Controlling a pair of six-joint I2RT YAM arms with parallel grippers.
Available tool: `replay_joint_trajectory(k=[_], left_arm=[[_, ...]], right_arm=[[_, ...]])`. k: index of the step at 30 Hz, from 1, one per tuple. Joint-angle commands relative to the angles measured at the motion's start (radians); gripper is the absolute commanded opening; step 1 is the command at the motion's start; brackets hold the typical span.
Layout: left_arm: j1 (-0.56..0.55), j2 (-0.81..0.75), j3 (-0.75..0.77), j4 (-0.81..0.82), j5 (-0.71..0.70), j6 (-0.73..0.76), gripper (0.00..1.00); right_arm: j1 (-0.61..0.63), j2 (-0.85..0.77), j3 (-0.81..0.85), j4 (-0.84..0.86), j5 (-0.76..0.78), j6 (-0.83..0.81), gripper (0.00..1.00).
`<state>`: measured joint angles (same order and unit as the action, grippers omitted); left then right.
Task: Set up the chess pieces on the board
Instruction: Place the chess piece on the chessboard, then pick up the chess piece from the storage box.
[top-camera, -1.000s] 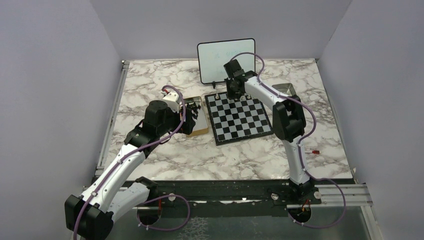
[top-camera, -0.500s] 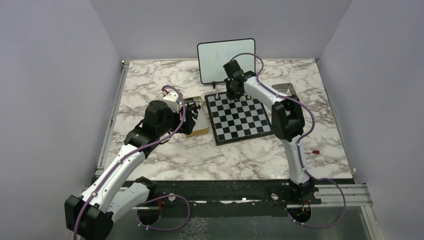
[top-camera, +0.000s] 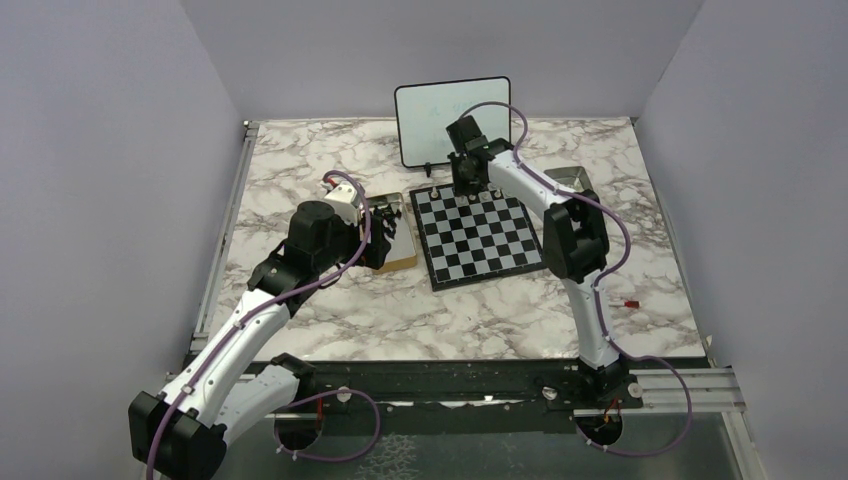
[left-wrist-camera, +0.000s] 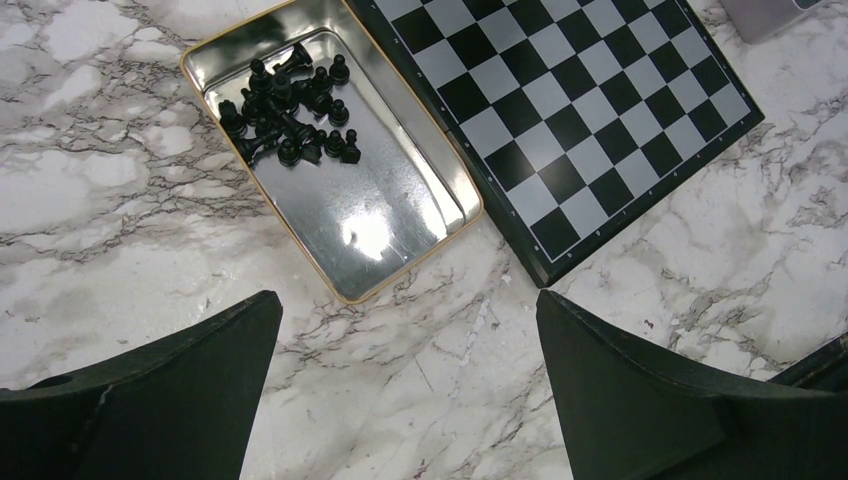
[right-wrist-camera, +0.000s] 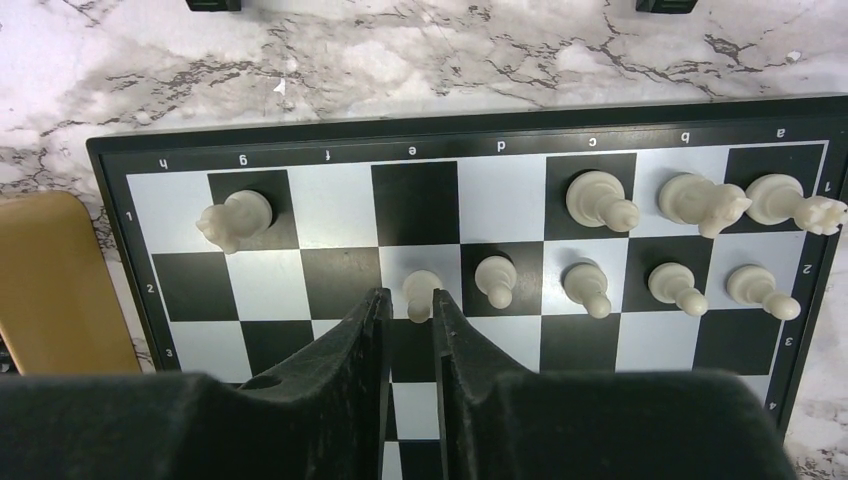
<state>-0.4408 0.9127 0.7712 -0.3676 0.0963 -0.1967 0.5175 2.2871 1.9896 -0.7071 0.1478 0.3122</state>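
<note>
The board (top-camera: 480, 240) lies at mid-table, right of my left arm. In the right wrist view several pale chess pieces stand on its first two ranks: a knight (right-wrist-camera: 235, 218) on g1, three pieces on c1 to a1, and a row of pawns from a2 to e2. My right gripper (right-wrist-camera: 408, 300) hovers low over the far edge of the board (right-wrist-camera: 330, 200), jaws narrowly open. The e2 pawn (right-wrist-camera: 421, 292) stands between the fingertips with a thin gap on its left side. My left gripper (left-wrist-camera: 407, 300) hangs wide open above bare marble, holding nothing.
A gold-rimmed tin (left-wrist-camera: 380, 210) left of the board holds a heap of black chessmen (left-wrist-camera: 290, 110). A whiteboard (top-camera: 450, 115) stands behind the board. A second metal tin (top-camera: 565, 178) sits at the right, and a small red object (top-camera: 630, 301) lies on the marble.
The right gripper's jaws have parted slightly around the e2 pawn. Neither arm has visibly shifted.
</note>
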Motion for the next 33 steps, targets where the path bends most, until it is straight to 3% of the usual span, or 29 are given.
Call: replay_joint_trajectory(k=[1,16,23,33], left_arm=[[-0.004,-0.023,-0.004,0.012,-0.005,0.013,0.99],[-0.004,-0.023,-0.006,0.012,-0.005,0.009,0.99],[-0.004,-0.017,-0.006,0.012,-0.005,0.01,0.99],[-0.004,-0.013,-0.006,0.01,-0.014,0.01,0.99]], right_arm=[[0.006,-0.033,0.027,-0.031,-0.006,-0.021,0.28],[-0.058,-0.243,-0.1,0.015,0.147,-0.098,0.3],[-0.164,-0.353,-0.224,0.066,0.195,-0.143,0.3],[-0.408,-0.438,-0.383,0.165,0.106,-0.167,0.3]])
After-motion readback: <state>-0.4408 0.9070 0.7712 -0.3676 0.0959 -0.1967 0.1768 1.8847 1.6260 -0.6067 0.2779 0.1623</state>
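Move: The white pieces lying in the right tray are about 23 cm to the right hand's right, 2 cm farther out and 3 cm lower. That hand's fingers still straddle the white pawn just set on e2, about a centimetre below the hand point. The d2 pawn is some 3 cm right and level; the c1 piece 5 cm right and 3 cm ahead; the g1 knight 6 cm left, 2 cm ahead. From the left hand, the tray pieces lie some 18 cm ahead, 40 cm right, 16 cm down. The right fingers, already loosened, come up clear of the white pawn on e2, rising about 9 cm and barely opening any wider. The hand then swings some 21 cm to the right, high over the row of set-up white pieces towards the tray, its fingertips tilting about 10 degrees outward and the hand turning clockwise by some 15 degrees. ##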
